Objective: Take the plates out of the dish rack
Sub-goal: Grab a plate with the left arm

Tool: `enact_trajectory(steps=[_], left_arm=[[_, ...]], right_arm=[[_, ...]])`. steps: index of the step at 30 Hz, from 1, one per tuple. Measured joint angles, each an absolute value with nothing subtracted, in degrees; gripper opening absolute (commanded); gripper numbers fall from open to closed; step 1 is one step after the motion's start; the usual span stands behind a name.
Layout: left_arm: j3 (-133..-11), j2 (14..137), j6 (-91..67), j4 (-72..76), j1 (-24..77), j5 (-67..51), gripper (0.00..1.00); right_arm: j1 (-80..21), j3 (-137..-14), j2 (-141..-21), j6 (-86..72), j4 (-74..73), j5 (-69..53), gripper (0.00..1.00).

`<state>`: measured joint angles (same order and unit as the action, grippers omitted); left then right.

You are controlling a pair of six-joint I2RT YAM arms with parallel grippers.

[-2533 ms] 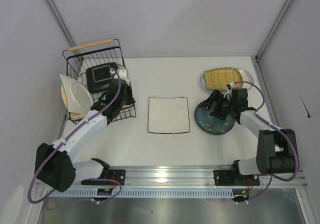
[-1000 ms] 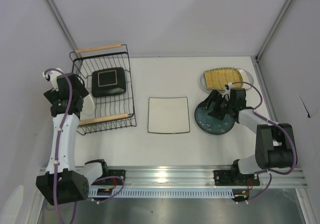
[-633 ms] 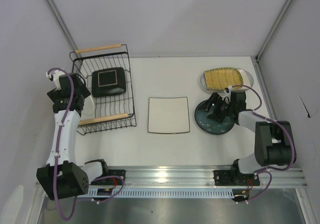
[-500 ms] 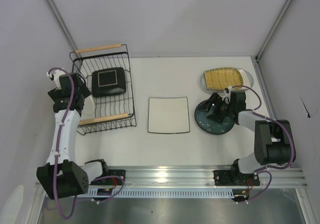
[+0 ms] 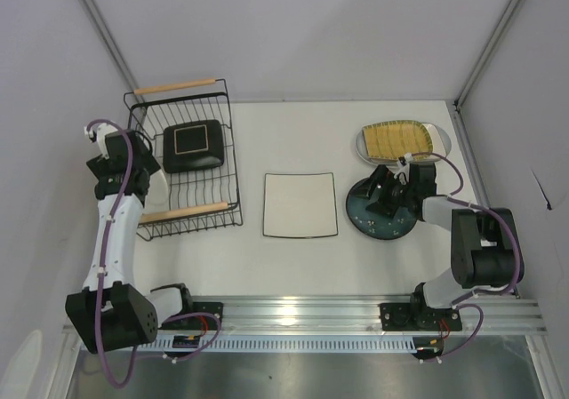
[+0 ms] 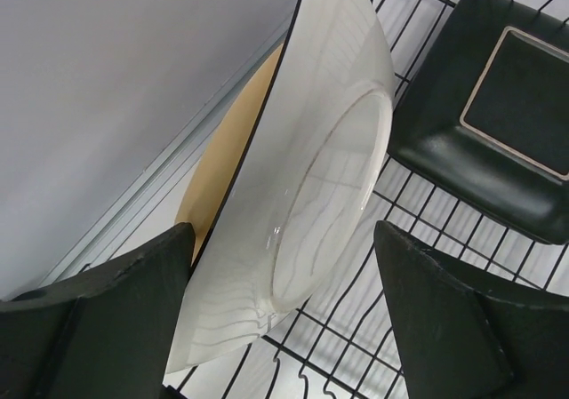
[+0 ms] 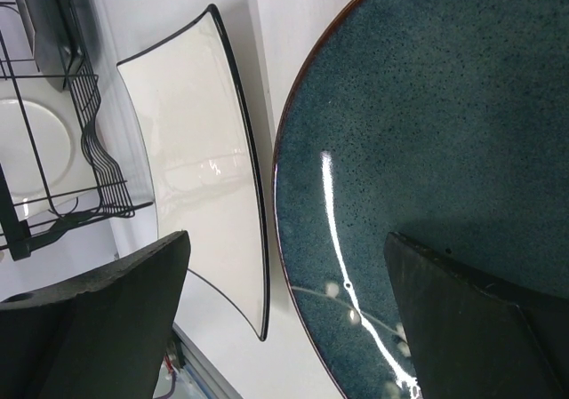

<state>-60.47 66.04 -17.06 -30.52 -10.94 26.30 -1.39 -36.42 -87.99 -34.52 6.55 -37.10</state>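
The black wire dish rack stands at the back left, with a black square plate lying flat in it. A white square plate stands on edge at the rack's left side, and a tan plate leans behind it. My left gripper is open and straddles the white plate's upper rim. A gap shows at the right finger. My right gripper is open just above the left edge of the dark teal speckled plate, holding nothing. A white square plate lies mid-table.
A mustard ribbed rectangular plate rests on a grey round plate at the back right, just behind the teal plate. The rack's two wooden handles run along its far and near sides. Grey walls close in on the left and right.
The rack, tipped earlier with the left arm reaching into it, now sits level. The left arm has swung to its left side and its jaws have opened wide. The right gripper edged down.
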Motion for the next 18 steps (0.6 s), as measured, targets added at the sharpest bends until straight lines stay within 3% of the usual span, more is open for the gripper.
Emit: enact_trajectory(steps=[18], left_arm=[[-59.07, 64.60, -14.50, -29.34, -10.02, 16.25, 0.66]], right_arm=[[-1.76, -36.53, -89.56, -35.38, 9.34, -38.24, 1.00]])
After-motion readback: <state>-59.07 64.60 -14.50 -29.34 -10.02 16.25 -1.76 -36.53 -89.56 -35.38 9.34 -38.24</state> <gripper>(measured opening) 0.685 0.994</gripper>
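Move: The white plate standing at the rack's left side has its middle about 4 cm to the right of the left gripper, 2 cm ahead and 8 cm below, its upper rim already between the open fingers. The tan plate stands some 4 cm to the left of the white one; the black tray is roughly 11 cm ahead of the gripper, 16 cm right and 12 cm below. From the right gripper, the white plate is about 56 cm left, 1 cm ahead and 6 cm higher. Bring the left gripper about 3 cm to the right, away from the tan plate, easing slightly forward, and turn it clockwise by some 10 degrees. Keep the left finger against the tan-plate side of the white plate and carry that plate over with it, while closing the fingers from nearly wide open to around two-thirds. ##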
